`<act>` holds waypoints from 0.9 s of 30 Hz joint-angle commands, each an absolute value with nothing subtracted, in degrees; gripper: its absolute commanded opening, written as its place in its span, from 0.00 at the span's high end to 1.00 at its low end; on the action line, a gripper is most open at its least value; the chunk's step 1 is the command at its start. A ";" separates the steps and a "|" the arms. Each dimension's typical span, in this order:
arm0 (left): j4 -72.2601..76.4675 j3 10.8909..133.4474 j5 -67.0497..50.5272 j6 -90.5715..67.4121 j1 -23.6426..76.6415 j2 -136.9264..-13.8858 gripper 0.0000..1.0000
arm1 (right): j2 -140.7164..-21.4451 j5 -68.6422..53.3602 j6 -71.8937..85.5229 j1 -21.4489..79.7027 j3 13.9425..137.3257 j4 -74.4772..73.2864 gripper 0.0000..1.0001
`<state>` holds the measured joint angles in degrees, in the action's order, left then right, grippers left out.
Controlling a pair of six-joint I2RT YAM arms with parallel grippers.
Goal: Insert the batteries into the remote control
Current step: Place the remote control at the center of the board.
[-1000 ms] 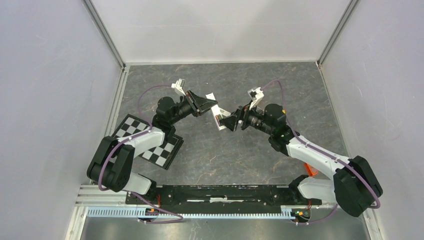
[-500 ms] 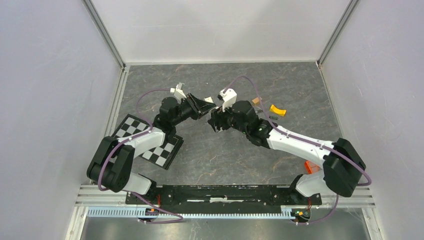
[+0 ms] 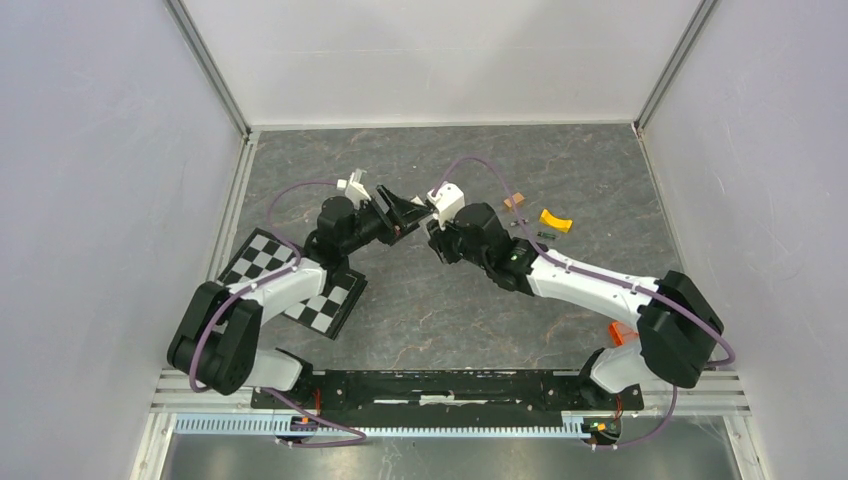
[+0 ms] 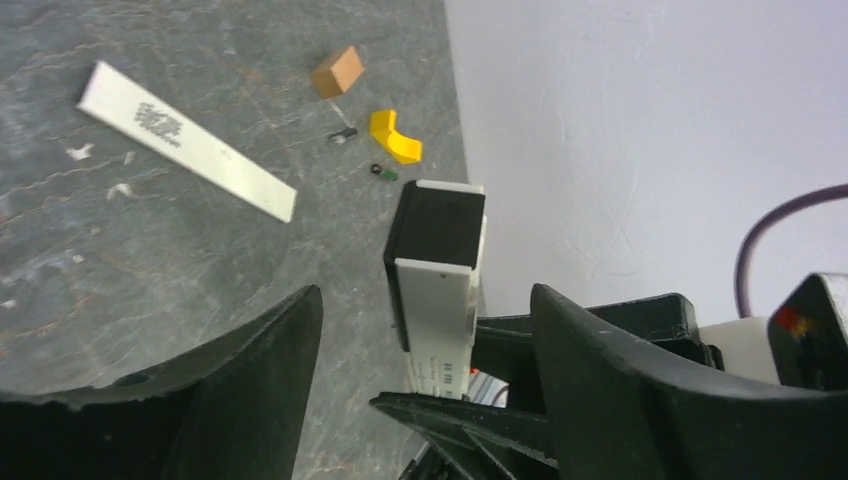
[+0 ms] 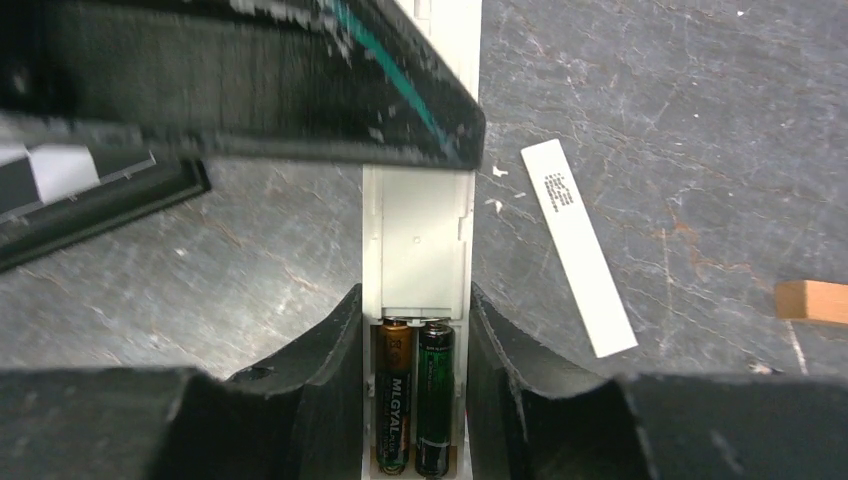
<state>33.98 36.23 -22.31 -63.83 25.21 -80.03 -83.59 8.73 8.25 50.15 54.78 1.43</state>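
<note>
The remote control (image 5: pixel 415 240) is held above the table between the two arms, and my right gripper (image 5: pixel 415 305) is shut on its sides. Its back faces the right wrist camera, and two batteries (image 5: pixel 416 395), one brownish and one green, lie side by side in the open recess. In the left wrist view the remote control (image 4: pixel 435 290) stands on end inside my left gripper (image 4: pixel 425 300). That gripper is open, with gaps on both sides of the remote. Two tiny loose batteries (image 4: pixel 383 172) lie on the table by the yellow piece. From above, the left gripper (image 3: pixel 405 210) and right gripper (image 3: pixel 437 235) meet mid-table.
A long white bar (image 5: pixel 578 245) lies flat on the table. A brown block (image 4: pixel 337 72) and a yellow curved piece (image 4: pixel 393 135) sit right of the middle of the table. A checkerboard (image 3: pixel 300 285) lies under the left arm.
My right arm swung left to the remote and its jaws closed on it. My left gripper, which held the remote, has opened.
</note>
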 commanded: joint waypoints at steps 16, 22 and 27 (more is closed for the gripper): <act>3.17 39.14 -4.31 -42.73 16.19 -66.68 0.00 | -81.72 -3.69 -20.68 50.10 39.51 0.14 0.82; 3.08 39.04 -5.10 -43.07 16.09 -66.98 0.00 | -86.60 -2.25 -21.61 50.14 41.37 -2.80 0.81; 3.08 38.78 -4.86 -43.07 16.08 -66.97 0.00 | -87.91 -2.69 -22.36 50.27 42.52 -5.18 0.74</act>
<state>2.70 36.93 -6.07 -45.91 16.45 -67.96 -87.02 -2.00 -20.60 50.13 39.97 -3.29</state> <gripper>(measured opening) 0.993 0.387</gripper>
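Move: Behind and below the right hand, which keeps hold of the remote control by its battery end, lies the bare centre of the table: about 5 cm back, 2 cm to the right and 16 cm down. The loose battery cover is some 10 cm ahead and 3 cm right of that hand, and the brown block about 16 cm ahead and 16 cm right, both at table level. From the left hand the centre spot lies roughly 9 cm back, 8 cm right and 19 cm down. Lowering the remote control towards the bare table centre, the right hand sinks about 14 cm while drawing back and right some 6 cm each; it turns counter-clockwise and tips its fingers more steeply down, grip kept. The already loosened left hand opens fully and backs off some 12 cm to the left, sinking 5 cm and rolling about 25 degrees. ##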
